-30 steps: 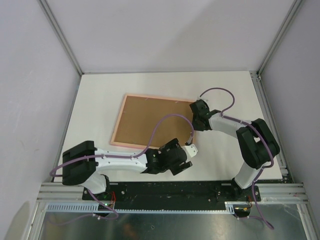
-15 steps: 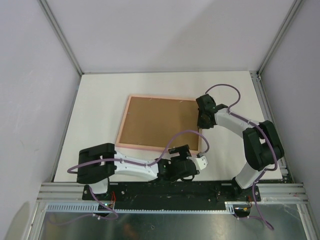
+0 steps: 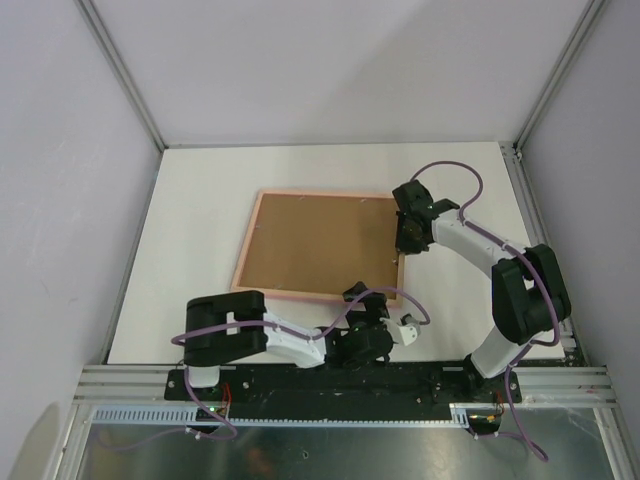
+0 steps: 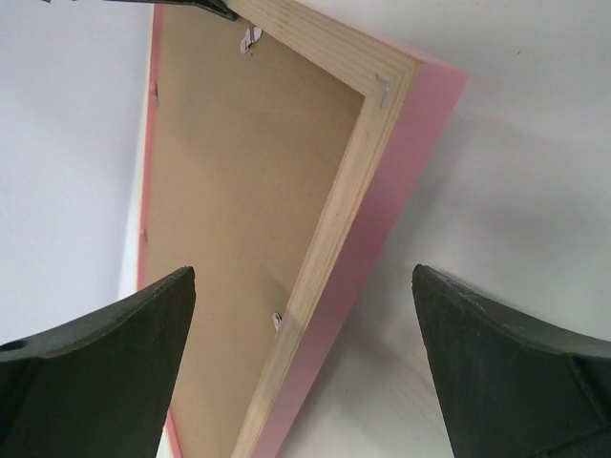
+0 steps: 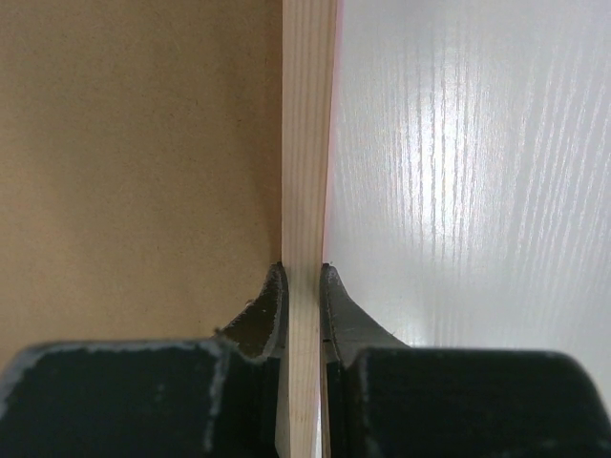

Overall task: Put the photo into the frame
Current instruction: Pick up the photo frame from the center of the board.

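The frame (image 3: 300, 293) is back-up with its right side lifted off the white table, its pale wood rail around a brown backing board (image 3: 320, 245). The photo is hidden. My right gripper (image 3: 408, 238) is shut on the frame's right rail. In the right wrist view both fingers (image 5: 272, 305) press that wood rail (image 5: 307, 143) from either side. My left gripper (image 3: 375, 306) is open at the frame's near right corner. In the left wrist view its wide-apart fingers (image 4: 95, 363) stand on either side of the rail (image 4: 334, 219) and its pink outer side (image 4: 387, 229), touching neither.
Small metal tabs (image 4: 250, 38) hold the backing board in the frame. White table (image 3: 200, 200) lies left of and behind the frame. Grey enclosure walls and corner posts (image 3: 125, 75) ring the table, and a metal rail (image 3: 330, 385) runs along the near edge.
The frame has shifted slightly to the right in the right gripper. The left arm has swung in along the near edge, bringing its gripper to the frame's near right corner, opened wider.
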Robot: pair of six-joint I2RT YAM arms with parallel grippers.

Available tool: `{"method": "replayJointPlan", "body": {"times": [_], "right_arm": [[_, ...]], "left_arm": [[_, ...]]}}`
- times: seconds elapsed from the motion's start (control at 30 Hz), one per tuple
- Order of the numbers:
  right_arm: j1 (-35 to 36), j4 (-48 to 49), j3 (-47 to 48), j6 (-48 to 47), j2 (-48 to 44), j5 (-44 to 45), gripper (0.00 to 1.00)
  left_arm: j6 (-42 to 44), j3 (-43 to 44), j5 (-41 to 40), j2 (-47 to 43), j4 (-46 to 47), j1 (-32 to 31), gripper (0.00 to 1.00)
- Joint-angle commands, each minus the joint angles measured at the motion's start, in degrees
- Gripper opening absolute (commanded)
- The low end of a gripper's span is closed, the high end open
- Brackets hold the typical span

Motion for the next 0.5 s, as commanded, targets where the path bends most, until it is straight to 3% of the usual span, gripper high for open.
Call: {"method": "replayJointPlan", "body": {"times": [0.0, 0.2, 0.47], "right_arm": [[-0.1, -0.5, 4.5, 0.1, -3.5, -2.1, 0.0], [-0.2, -0.8, 4.8, -0.1, -3.6, -2.3, 0.0], [-0.5, -1.0, 5.1, -0.6, -3.6, -2.7, 0.0]], "left_arm": [[9.9, -1.4, -4.9, 2.6, 14.7, 0.2, 0.97], [18.1, -1.9, -5.8, 6.8, 23.3, 1.1, 0.87], [26.2, -0.9, -7.7, 10.4, 31.3, 3.2, 0.55]]}}
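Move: The stretch of the frame's near bar beside its near right corner lies about 4 cm ahead of the open left hand, roughly at its height; the corner itself is some 3 cm ahead and 4 cm right. The right gripper's hold on the right bar is around 14 cm ahead and 3 cm right, at much the same height. From the right hand, which still pinches that bar, the near-bar stretch is about 10 cm back and 5 cm left. Forward by about 3 cm goes the left hand, towards the near bar by the corner, its fingertips tipping up some 15 degrees as the wide-open fingers close to roughly three fifths and come astride the bar, one on the board side, one on the pink outer side. The right hand keeps its pinch on the right bar, rising barely half a centimetre. ##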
